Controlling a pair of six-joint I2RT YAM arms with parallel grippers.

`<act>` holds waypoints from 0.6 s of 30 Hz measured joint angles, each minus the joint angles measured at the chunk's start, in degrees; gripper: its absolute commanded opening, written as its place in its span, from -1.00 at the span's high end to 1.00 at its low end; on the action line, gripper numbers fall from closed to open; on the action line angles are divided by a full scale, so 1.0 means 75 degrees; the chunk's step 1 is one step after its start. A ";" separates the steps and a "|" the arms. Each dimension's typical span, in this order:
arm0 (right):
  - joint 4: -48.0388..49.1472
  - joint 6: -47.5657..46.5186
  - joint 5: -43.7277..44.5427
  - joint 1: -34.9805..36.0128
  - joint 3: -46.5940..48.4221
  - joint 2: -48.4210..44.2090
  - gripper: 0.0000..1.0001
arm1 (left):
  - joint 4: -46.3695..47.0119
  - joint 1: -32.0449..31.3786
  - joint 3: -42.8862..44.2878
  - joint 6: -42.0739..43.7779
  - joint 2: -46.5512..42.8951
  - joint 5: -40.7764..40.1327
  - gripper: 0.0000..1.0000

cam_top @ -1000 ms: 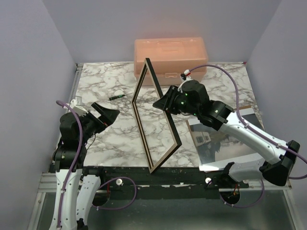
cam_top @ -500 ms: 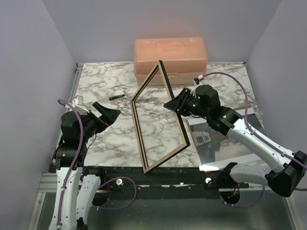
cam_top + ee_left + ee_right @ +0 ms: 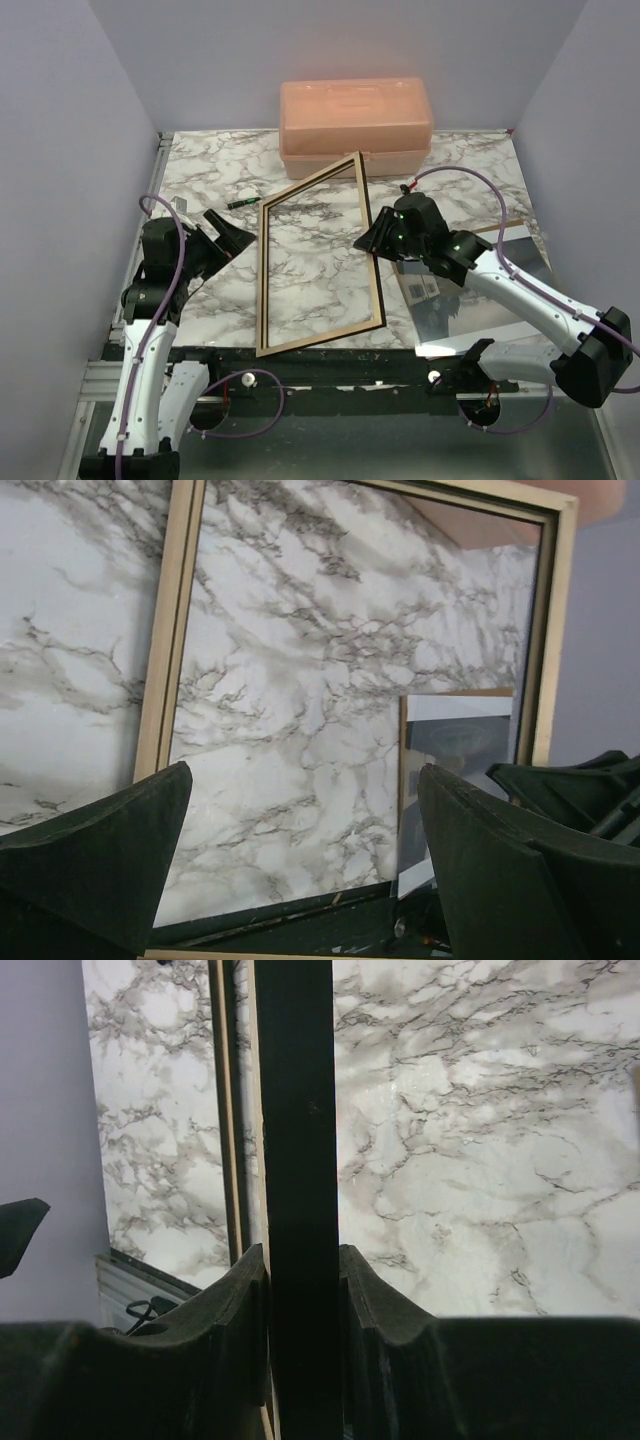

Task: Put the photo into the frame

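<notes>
The frame (image 3: 262, 280) leans low across the middle of the table, light wood back up. My right gripper (image 3: 372, 243) is shut on its right rail. In the right wrist view the black rail (image 3: 295, 1110) runs straight up between both pads, with the gripper (image 3: 300, 1280) pressed on each side. The photo (image 3: 470, 300) lies face up at the right, partly under my right arm. My left gripper (image 3: 232, 230) is open and holds nothing, just left of the frame. Its wrist view looks through the frame (image 3: 160, 660) toward the photo (image 3: 455, 745), with the gripper (image 3: 300, 870) spread wide.
A pink plastic box (image 3: 355, 125) stands at the back centre. A small dark pen-like thing (image 3: 240, 203) lies left of the frame's far corner. A brown panel edge (image 3: 505, 228) shows beside the photo. Grey walls close in on both sides.
The frame has tipped from standing on edge down toward the table, wood back turning up, as my right gripper swung it over. My left arm shifted slightly toward it.
</notes>
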 measured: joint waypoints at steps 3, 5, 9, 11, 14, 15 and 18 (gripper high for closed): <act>0.0076 -0.0041 0.0111 0.0000 -0.0149 -0.0003 0.88 | -0.0131 0.0000 -0.0096 0.0140 0.0417 -0.0099 -0.93; 0.0105 -0.0058 0.0195 0.0000 -0.0268 0.0012 0.88 | -0.0207 0.0000 -0.0233 0.0251 0.0699 -0.0236 -0.93; 0.0195 -0.0117 0.0370 0.0000 -0.0446 0.0131 0.89 | -0.0478 0.0000 -0.0466 0.0423 0.0915 -0.0487 -0.93; 0.0280 -0.0122 0.0437 0.0000 -0.0554 0.0230 0.90 | -0.0516 0.0000 -0.0466 0.0481 0.0903 -0.0533 -0.93; 0.0405 -0.0122 0.0554 0.0000 -0.0775 0.0350 0.93 | -0.0513 0.0000 -0.0463 0.0551 0.0775 -0.0536 -0.93; 0.0440 -0.0122 0.0592 0.0000 -0.0851 0.0388 0.94 | -0.0516 0.0000 -0.0455 0.0574 0.0667 -0.0533 -0.93; 0.0530 -0.0119 0.0705 0.0000 -0.1008 0.0571 0.98 | -0.0513 0.0000 -0.0399 0.0592 0.0472 -0.0519 -0.93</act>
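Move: My right hand holds the frame's right rail, with the table spot it is coming down to about 15 cm below and some 3 cm to its right. The photo's middle lies roughly 28 cm to its right and 4 cm back. From my open left hand, the middle of the frame's low left rail is about 4 cm right, 5 cm back and 13 cm below; the screwdriver is some 14 cm ahead, 1 cm left and 16 cm below. I keep my right hand's grip on the rail and lower it about 7 cm towards the table, easing a little to the right and rolling outward some 10 degrees to lay the raised side down. Meanwhile I dip my open left hand about 6.5 cm beside the left rail, tipping it down, then lift it back 1.5 cm; whether it touches the rail can't be seen. ##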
